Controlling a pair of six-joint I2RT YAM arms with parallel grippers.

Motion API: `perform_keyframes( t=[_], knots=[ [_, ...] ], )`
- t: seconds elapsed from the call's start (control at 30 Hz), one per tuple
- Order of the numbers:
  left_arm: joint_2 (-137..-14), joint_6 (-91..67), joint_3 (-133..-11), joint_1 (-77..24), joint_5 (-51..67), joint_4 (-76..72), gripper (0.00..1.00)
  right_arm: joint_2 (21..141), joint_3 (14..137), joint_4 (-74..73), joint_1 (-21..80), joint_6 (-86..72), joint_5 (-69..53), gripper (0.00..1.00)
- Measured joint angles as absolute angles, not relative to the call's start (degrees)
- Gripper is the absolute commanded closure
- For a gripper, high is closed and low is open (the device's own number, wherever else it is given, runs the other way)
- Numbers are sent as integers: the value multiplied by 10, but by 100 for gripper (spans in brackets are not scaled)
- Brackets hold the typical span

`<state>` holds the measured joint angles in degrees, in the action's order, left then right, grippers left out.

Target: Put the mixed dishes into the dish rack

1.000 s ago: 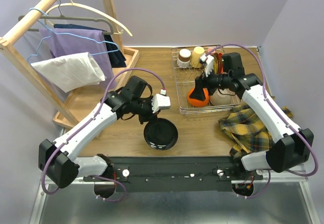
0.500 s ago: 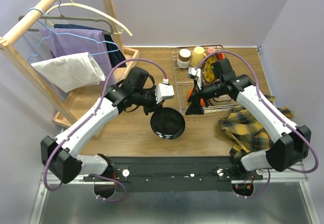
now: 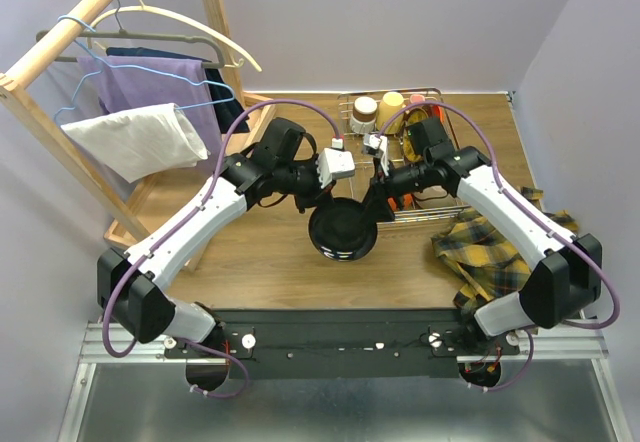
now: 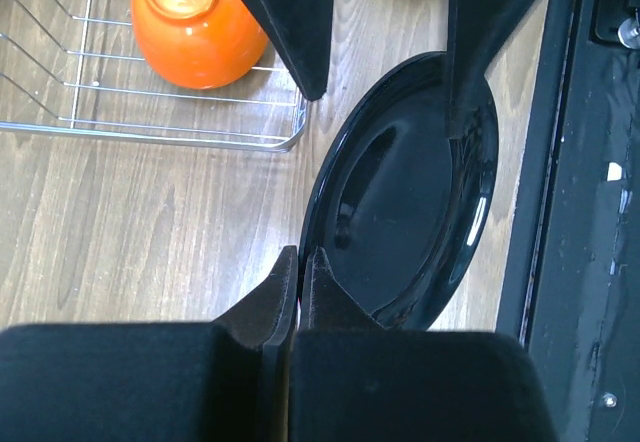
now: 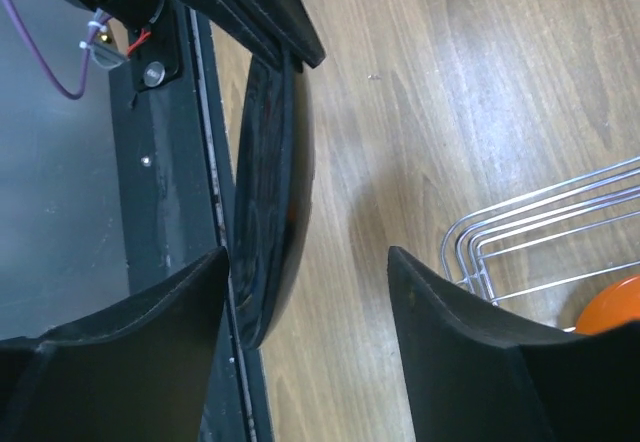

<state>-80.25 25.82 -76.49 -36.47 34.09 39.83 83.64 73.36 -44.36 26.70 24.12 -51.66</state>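
Observation:
My left gripper [image 3: 322,202] is shut on the near rim of a shallow black bowl [image 3: 343,230], holding it tilted above the table beside the dish rack [image 3: 362,184]. In the left wrist view its fingertips [image 4: 300,257] pinch the bowl [image 4: 410,202]. My right gripper [image 3: 374,200] stands open, its jaws straddling the bowl's opposite rim. In the right wrist view [image 5: 308,254] the bowl's edge [image 5: 270,182] lies against the left finger, with a wide gap to the right one. An orange bowl [image 4: 195,22] sits upside down in the rack [image 4: 150,132].
Mugs [image 3: 365,112] stand at the back of the rack. A plaid cloth [image 3: 490,252] lies at the right front. The wooden clothes rack [image 3: 150,112] with hangers and garments fills the left. The table's black front rail [image 4: 580,212] is just below the bowl.
The left arm carried the black bowl right, up toward the rack. The right gripper left the orange bowl in the rack, swung to the black bowl's rim, and its jaws narrowed.

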Motion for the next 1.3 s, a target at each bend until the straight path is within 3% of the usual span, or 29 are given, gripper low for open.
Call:
perform_keyframes(
  t=[0.2, 0.3, 0.33, 0.37, 0.47, 0.5, 0.53, 0.77, 1.0, 1.2, 1.23, 1.3],
  knots=[
    [-802, 254, -765, -365, 341, 396, 100, 840, 717, -397, 267, 193, -516, 63],
    [-802, 245, -764, -364, 333, 385, 100, 840, 716, -378, 269, 164, -514, 83],
    [-802, 241, -764, -363, 329, 382, 100, 840, 716, -371, 269, 156, -512, 100],
    [-802, 238, -764, -362, 326, 380, 99, 840, 716, -368, 269, 149, -509, 99],
    [-801, 213, -764, -361, 312, 365, 77, 842, 716, -353, 269, 130, -481, 99],
    [-800, 209, -764, -361, 304, 361, 43, 843, 716, -350, 269, 127, -477, 99],
    [-800, 203, -764, -361, 293, 357, 38, 843, 717, -347, 269, 126, -472, 100],
    [-799, 173, -812, -358, 178, 344, 23, 842, 721, -345, 269, 122, -425, 99],
    [-745, 152, -825, -383, 42, 307, 23, 825, 729, -340, 257, 93, -281, 99],
    [-727, 143, -796, -391, 17, 293, 22, 825, 791, -303, 252, 59, -106, 100],
    [-728, 141, -791, -391, 21, 293, 2, 825, 797, -291, 251, 56, -84, 99],
    [-732, 142, -783, -390, 40, 294, 1, 825, 807, -260, 251, 46, -26, 100]
  ],
)
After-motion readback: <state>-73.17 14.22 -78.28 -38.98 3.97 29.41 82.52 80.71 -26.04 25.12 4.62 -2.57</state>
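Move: The left hand still grips the black plate's rim; the plate's middle lies about 4 cm right of it, 5 cm back and 3 cm below. From the open right hand, whose fingers already straddle the rim, that middle is some 5 cm left, 3 cm back and 2 cm below. The orange bowl sits about 9 cm ahead and 6 cm right of the right hand, the dish rack's middle 18 ahead and 9 right, both roughly 15 below. Right pinches the black plate's rim, left lets go, right carries it about 16 cm forward towards the rack. ##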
